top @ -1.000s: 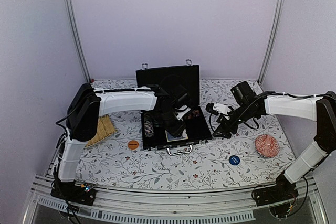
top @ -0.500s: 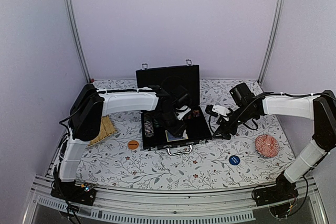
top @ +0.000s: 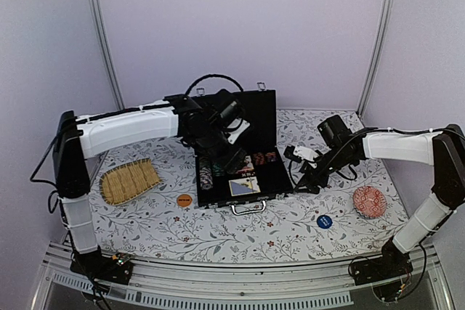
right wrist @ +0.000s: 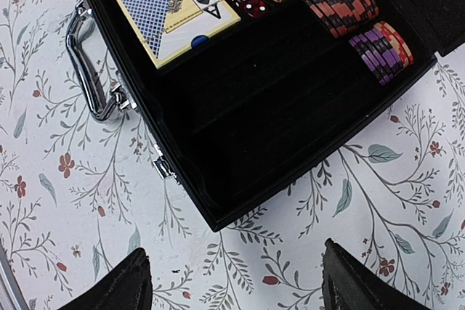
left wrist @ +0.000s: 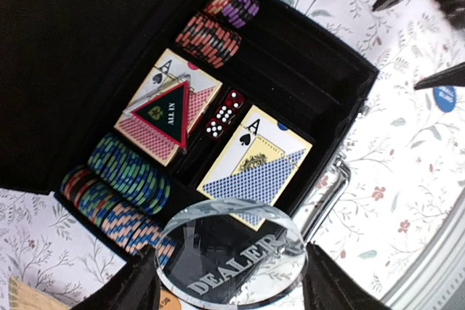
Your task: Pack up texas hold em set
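The black case [top: 218, 195] lies open mid-table with its lid [top: 258, 117] upright. Inside are a red deck [left wrist: 149, 125] under an "ALL IN" triangle, a blue deck [left wrist: 258, 165], red dice [left wrist: 224, 114] and rows of chips [left wrist: 127, 172]. My left gripper [left wrist: 231, 281] hangs above the case's front left part, shut on a clear "DEALER" disc [left wrist: 231, 255] whose edges meet both fingers. My right gripper [right wrist: 232, 281] stands open low over the table beside the case's right corner [right wrist: 218, 223], nothing between its fingers. An orange disc [top: 184, 200] and a blue disc [top: 325, 221] lie on the table.
A woven straw tray [top: 129, 181] lies left of the case. A red patterned bowl [top: 369, 201] sits at the right. The case's silver handle [right wrist: 87, 63] juts from its front edge. The case's right-hand compartments [right wrist: 290, 107] hold nothing but two short chip rows [right wrist: 381, 49].
My left arm has risen out of the case and swung left and back, uncovering the straw tray. The right arm has barely moved.
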`<state>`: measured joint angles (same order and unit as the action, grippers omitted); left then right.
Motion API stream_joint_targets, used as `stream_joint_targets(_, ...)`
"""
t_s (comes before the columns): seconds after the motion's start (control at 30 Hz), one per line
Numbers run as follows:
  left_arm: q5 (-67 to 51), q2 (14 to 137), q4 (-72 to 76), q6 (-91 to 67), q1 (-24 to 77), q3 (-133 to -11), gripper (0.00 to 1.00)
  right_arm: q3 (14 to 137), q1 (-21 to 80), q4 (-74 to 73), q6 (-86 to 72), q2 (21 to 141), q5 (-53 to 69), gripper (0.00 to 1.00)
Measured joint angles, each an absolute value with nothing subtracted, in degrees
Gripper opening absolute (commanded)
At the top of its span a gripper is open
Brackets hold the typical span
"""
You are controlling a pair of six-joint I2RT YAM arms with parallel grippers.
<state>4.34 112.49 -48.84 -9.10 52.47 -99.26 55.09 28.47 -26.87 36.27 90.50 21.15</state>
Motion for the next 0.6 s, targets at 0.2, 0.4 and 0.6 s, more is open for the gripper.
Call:
stream_joint_targets(0.2,2.2,101.4,-45.6,-10.6,51.7,-88.6,0.60,55.1,28.5,-27.0,36.5,91.0,21.1,0.81)
stream_joint_targets(0.4,0.2,108.9,-42.6,-10.7,51.5,-88.9,0.58,55.1,28.5,-27.0,36.9,91.2,21.1,0.81)
stream_joint_targets(0.6,-1.0,117.9,-41.4,-10.2,51.4,-91.8,0.56,55.1,28.5,-27.1,36.9,91.2,21.1,0.81)
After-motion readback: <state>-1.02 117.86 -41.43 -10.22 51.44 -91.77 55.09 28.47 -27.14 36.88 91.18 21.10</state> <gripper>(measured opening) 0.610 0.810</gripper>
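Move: Below the left hand, which still holds the clear dealer button edge to edge, the blue card deck lies in the open case about 12 cm down, 2 cm ahead and 3 cm to the right. The dice sit about 4 cm beyond the deck's middle, and the red deck some 7 cm beyond it. The case handle is about 5 cm back and 4 cm right of the hand. From the right hand, the blue deck lies about 18 cm left, 4 cm ahead and 6 cm lower. Finishing its rise with the dealer button, the left hand climbs about 3 cm more while swinging roughly 3 cm left and 2 cm back. It then reverses, sinking some 10 cm and drifting right again, towards the near-left part of the blue deck. The fingers keep their hold, and the wrist tips them a little closer to straight down. ##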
